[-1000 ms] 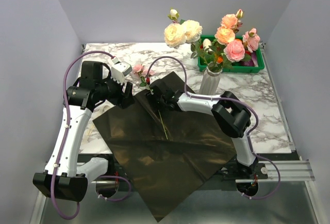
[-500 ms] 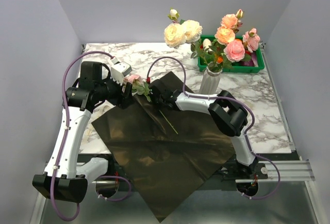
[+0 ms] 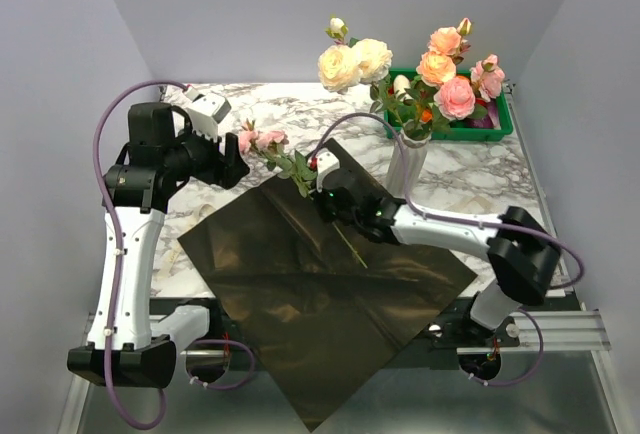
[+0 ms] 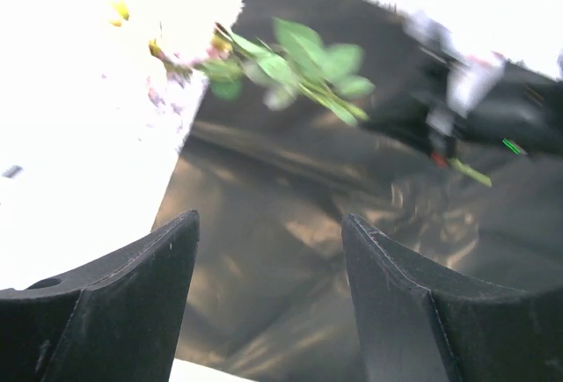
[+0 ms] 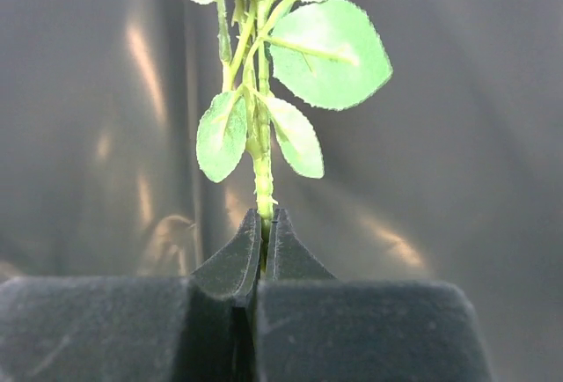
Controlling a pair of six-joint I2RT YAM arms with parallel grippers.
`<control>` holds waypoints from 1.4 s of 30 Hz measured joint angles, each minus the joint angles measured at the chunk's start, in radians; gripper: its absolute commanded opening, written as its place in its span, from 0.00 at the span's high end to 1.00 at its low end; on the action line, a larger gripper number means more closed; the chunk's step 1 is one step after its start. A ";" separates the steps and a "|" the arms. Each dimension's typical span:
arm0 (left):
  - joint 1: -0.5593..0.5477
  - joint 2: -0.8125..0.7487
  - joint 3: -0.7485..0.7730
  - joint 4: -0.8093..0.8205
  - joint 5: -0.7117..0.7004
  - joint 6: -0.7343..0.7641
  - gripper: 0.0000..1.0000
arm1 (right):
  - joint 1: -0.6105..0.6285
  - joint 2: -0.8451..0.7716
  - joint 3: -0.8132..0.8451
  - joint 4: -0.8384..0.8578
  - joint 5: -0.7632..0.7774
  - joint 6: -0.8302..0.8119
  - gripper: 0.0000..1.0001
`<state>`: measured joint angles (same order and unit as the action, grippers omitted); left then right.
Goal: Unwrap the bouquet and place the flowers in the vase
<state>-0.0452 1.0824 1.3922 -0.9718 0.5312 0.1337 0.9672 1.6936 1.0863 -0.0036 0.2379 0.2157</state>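
Note:
The bouquet is undone: its dark wrapping paper (image 3: 320, 284) lies spread flat on the table. My right gripper (image 3: 322, 192) is shut on the green stem of a pink rose (image 3: 256, 139), whose blooms point left beyond the paper. In the right wrist view the jaws (image 5: 264, 216) pinch the stem (image 5: 262, 171) just below its leaves (image 5: 327, 53). The white vase (image 3: 407, 161) stands behind, holding several cream, peach and pink flowers (image 3: 440, 69). My left gripper (image 3: 235, 168) hangs open beside the blooms, nothing between its fingers (image 4: 400, 285). It looks across the paper at the rose (image 4: 290, 67).
A green crate (image 3: 492, 122) sits at the back right corner behind the vase. The marble table (image 3: 500, 214) shows right of the paper. The paper's near corner overhangs the front edge between the arm bases.
My right gripper has shut on the rose stem and carried it up and towards the front right. The left arm has drawn back to the left and risen, still open.

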 measured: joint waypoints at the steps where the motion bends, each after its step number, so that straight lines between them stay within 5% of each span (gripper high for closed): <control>1: 0.006 0.001 0.012 0.013 -0.002 -0.014 0.25 | 0.014 -0.044 -0.031 0.028 0.008 -0.017 0.99; 13: 0.040 0.030 0.094 0.056 -0.089 -0.099 0.25 | 0.177 -0.570 -0.491 0.293 0.143 -0.258 0.99; 23: 0.072 0.061 0.128 0.097 -0.131 -0.151 0.25 | 0.249 -0.984 -0.455 0.314 0.344 -0.484 0.99; 29: 0.072 0.072 0.050 0.103 -0.109 -0.163 0.25 | 0.250 -0.992 -0.401 0.707 0.396 -0.779 0.99; 34: 0.072 0.072 0.018 0.103 -0.093 -0.157 0.25 | 0.249 -0.826 -0.327 1.128 0.365 -1.080 0.99; 42: 0.072 0.070 -0.003 0.103 -0.063 -0.126 0.25 | 0.033 -0.695 -0.238 1.246 0.270 -1.110 0.99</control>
<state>0.0269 1.1522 1.3888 -0.8688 0.4686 0.0082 1.0004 0.9981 0.8486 1.2423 0.5076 -0.8940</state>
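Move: The right hand already grips the last pink roses. The vase they are bound for stands about 20 cm to its right and 9 cm farther out, its middle roughly level with the hand. The vegetable basket sits some 32 cm right and 27 cm ahead; the wrapper's middle lies 12 cm back and 10 cm below. From the left hand the vase is about 36 cm right, 10 cm ahead and 18 cm lower. Right hand raises its pinched roses some 40 cm, swinging 20 cm right, blooms tipping up; left eases forward. ##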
